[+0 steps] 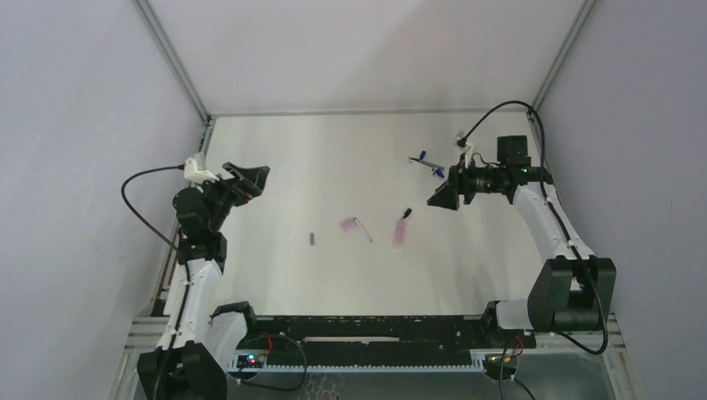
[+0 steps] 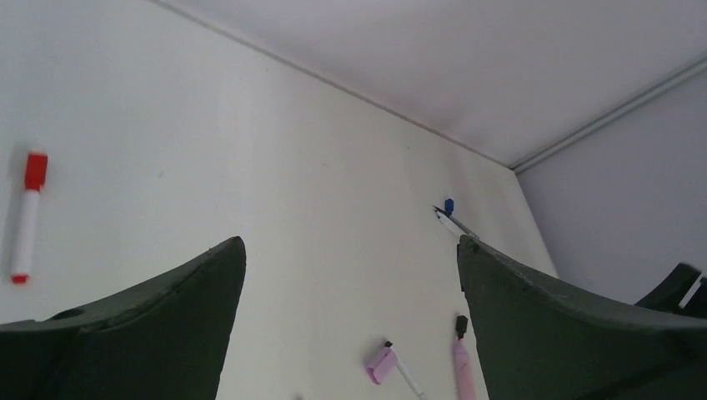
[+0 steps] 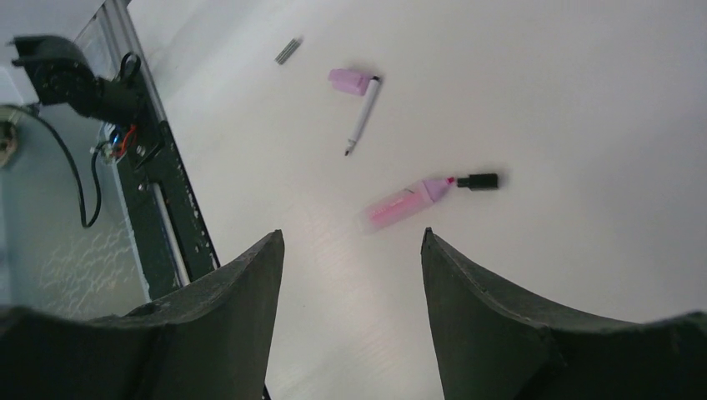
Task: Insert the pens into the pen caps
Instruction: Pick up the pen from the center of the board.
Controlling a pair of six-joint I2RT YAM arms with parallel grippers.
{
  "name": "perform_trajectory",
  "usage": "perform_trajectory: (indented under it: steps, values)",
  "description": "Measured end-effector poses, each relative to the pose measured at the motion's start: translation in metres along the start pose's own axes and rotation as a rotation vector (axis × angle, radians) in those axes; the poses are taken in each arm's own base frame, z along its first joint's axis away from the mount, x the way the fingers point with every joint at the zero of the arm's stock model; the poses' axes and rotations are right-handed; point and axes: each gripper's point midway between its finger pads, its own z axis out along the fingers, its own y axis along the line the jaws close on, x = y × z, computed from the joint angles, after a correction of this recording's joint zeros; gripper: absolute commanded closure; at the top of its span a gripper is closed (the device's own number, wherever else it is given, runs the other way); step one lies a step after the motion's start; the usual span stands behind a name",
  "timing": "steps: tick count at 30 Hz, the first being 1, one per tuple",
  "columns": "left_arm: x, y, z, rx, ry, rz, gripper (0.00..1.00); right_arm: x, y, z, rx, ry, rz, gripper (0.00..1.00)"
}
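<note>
A thick pink marker (image 1: pixel 400 234) lies mid-table with a small dark piece (image 3: pixel 478 181) at its tip. Left of it sit a pink cap (image 1: pixel 348 224) and a thin white pen (image 1: pixel 365 230), touching. A grey cap (image 1: pixel 312 238) lies further left. A blue-and-white pen (image 1: pixel 428 163) with a blue cap (image 2: pixel 448 204) lies far right. A white pen with a red cap (image 2: pixel 26 218) shows only in the left wrist view. My left gripper (image 1: pixel 250 177) hovers open and empty at the left. My right gripper (image 1: pixel 442 197) hangs open and empty above the pink marker (image 3: pixel 404 204).
The black rail (image 1: pixel 367 327) with wiring runs along the near edge between the arm bases. White walls and a metal frame (image 1: pixel 171 58) close in the table on three sides. A black cable (image 1: pixel 500 108) loops over the right arm.
</note>
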Motion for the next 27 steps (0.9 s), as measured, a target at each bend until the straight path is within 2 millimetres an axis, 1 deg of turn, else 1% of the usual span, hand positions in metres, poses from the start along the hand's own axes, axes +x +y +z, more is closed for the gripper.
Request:
perform_trajectory:
  steps: [2,6,9,11,13,16,19,21,23,27]
  values:
    - [0.008,0.009,0.003,-0.028,0.007,-0.057,0.0,0.001,0.006,0.011,-0.033,0.029,-0.012,0.32]
    - [0.019,0.015,0.008,-0.051,0.054,-0.136,0.0,0.004,0.027,0.034,-0.118,0.082,-0.056,0.31]
    - [0.022,0.014,0.007,-0.057,0.08,-0.159,0.0,0.004,0.036,0.045,-0.156,0.109,-0.07,0.31]
    - [0.022,0.011,0.005,-0.051,0.084,-0.158,0.0,0.004,0.038,0.052,-0.167,0.126,-0.078,0.3]
    - [0.021,0.008,0.002,-0.045,0.085,-0.155,0.0,0.006,0.037,0.056,-0.168,0.145,-0.085,0.3]
    - [0.021,0.003,-0.001,-0.018,0.088,-0.127,0.0,0.015,0.035,0.059,-0.17,0.195,-0.099,0.31]
    - [0.024,-0.001,-0.001,0.007,0.106,-0.087,0.0,0.023,0.027,0.057,-0.159,0.268,-0.13,0.31]
    - [0.03,-0.002,-0.002,0.019,0.129,-0.054,0.0,0.022,0.02,0.057,-0.144,0.306,-0.147,0.31]
    - [0.042,-0.005,-0.003,0.03,0.17,-0.009,0.0,0.015,0.012,0.056,-0.126,0.334,-0.16,0.31]
    - [0.073,-0.025,-0.009,0.094,0.275,0.063,0.01,0.001,0.005,0.057,-0.09,0.346,-0.197,0.31]
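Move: The white pen near the board's centre lies about 27 cm to the left hand's right, 3 cm back and 24 cm below; the pink cap is some 22 cm right and 1 cm back. From the right hand the white pen lies roughly 23 cm left, 1 cm ahead, the pink pen 11 cm left and level, the black cap 9 cm left and 6 cm ahead, all some 19 cm below. Leftward first, the right hand sweeps about 6 cm in towards the white pen and over the near side of the pink pen, then sinks slightly and eases forward, swinging counter-clockwise and tipping its half-open fingers down. The left hand dips, hovers, then goes right and down, slightly back, about 6 cm to the right in all, towards the white pen, turning clockwise with fingers wide open. ##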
